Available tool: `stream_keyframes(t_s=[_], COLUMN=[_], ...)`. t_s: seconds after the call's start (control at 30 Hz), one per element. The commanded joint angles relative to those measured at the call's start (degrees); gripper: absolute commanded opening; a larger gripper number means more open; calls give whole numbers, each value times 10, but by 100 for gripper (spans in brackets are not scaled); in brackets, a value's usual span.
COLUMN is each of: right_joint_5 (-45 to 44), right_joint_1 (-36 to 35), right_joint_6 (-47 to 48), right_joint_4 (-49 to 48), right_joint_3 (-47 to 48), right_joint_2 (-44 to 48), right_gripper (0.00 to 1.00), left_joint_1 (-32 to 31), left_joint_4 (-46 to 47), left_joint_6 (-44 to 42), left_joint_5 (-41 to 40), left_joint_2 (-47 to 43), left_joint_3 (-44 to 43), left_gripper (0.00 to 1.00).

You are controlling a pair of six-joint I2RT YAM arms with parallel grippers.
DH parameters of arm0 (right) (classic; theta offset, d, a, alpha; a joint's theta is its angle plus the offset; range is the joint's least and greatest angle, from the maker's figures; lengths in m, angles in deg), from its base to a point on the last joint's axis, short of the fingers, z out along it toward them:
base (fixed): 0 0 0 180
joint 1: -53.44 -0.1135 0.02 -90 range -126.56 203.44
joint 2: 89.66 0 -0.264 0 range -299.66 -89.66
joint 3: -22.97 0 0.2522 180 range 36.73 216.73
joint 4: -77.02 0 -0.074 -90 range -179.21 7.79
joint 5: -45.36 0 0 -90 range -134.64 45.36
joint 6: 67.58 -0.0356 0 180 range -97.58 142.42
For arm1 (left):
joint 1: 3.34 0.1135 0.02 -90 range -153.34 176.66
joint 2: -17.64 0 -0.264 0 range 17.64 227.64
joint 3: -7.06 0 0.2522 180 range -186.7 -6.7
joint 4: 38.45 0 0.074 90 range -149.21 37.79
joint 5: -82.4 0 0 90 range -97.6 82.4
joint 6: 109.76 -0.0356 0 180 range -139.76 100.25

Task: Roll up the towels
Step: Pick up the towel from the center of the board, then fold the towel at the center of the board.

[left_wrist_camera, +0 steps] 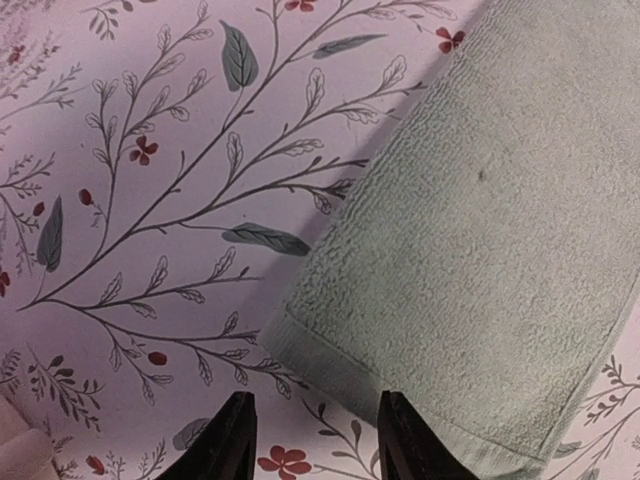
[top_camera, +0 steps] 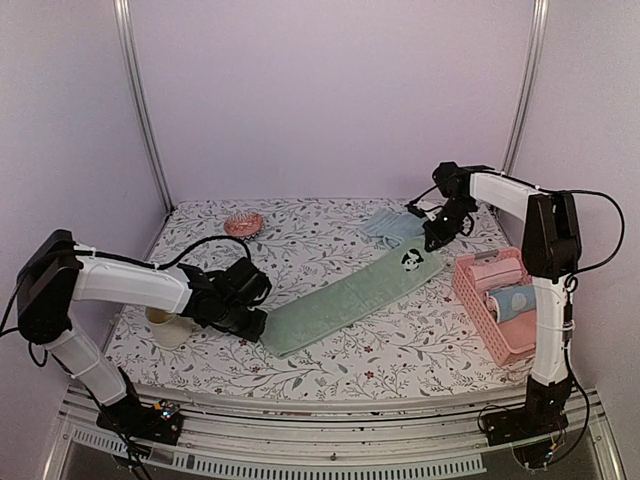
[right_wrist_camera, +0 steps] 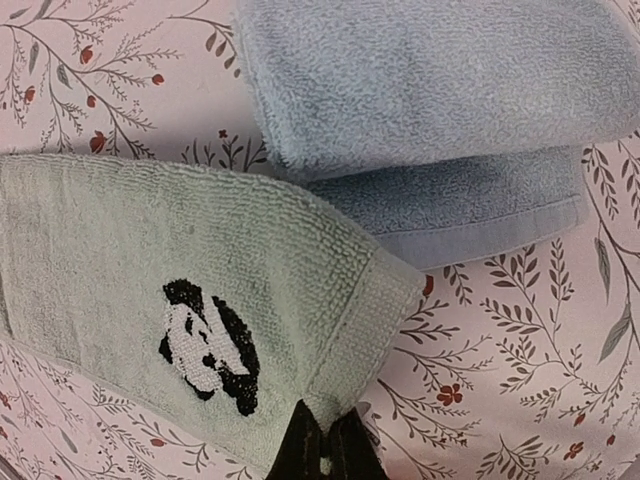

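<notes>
The pale green towel (top_camera: 350,297) lies stretched flat and diagonal on the flowered table, a panda patch at its far end. My right gripper (top_camera: 436,238) is shut on that far hem, the green towel (right_wrist_camera: 150,290) pinched between the fingers (right_wrist_camera: 300,450). The light blue towel (top_camera: 392,227) lies folded just behind it, and in the right wrist view the blue towel (right_wrist_camera: 440,90) lies flat beyond the green corner. My left gripper (top_camera: 253,322) is open at the near end, its fingertips (left_wrist_camera: 232,440) just short of the green towel (left_wrist_camera: 470,250) corner.
A pink basket (top_camera: 470,295) at the right holds a rolled pink towel (top_camera: 490,273) and a blue dotted roll (top_camera: 512,300). A pink round dish (top_camera: 243,223) sits at the back left. A cream cup (top_camera: 168,325) stands by the left arm.
</notes>
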Motion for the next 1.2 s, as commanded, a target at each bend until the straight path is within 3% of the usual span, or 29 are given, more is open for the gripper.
stream_keyframes(t_s=[0.0,0.2,0.6,1.17], right_joint_5=[-23,-2,234,375], right_joint_1=[16,16,-52,-157], right_joint_6=[6,4,2,-28], right_joint_4=[16,28,51,50], right_joint_3=[30,48,1,19], right_joint_2=[24,24,26,-36], right_gripper=[3,3,3,3], left_joint_1=[-7,-7,-7,-6], left_joint_4=[-10,-11,-30,-16], left_joint_6=[0,2,12,38], left_joint_5=[-13,-11,-42,-27], left_joint_2=[3,1,-10,-37], left_joint_3=[-6,-3,-1,30], left_gripper=[43,43,45,44])
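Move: The right hand holds the green towel's right end some 7 cm above the table. The towel's middle, where that end is being taken, lies roughly 12 cm back and 22 cm to the left. The blue towel is about 11 cm ahead and 9 cm to the left; the pink basket, about 15 cm back and 21 cm to the right. From the left hand the green towel's middle is about 15 cm ahead and 24 cm to the right, slightly lower. Still pinching the green towel's right end, the right hand eases a centimetre or so forward and to the right while rising 2 cm, then sweeps left and back, about 18 and 13 cm, low over the towel to its middle, its fingers swinging some 35 degrees to point more left and back. The left hand drifts 2 cm left, away from the towel's left end, fingers staying part open. ##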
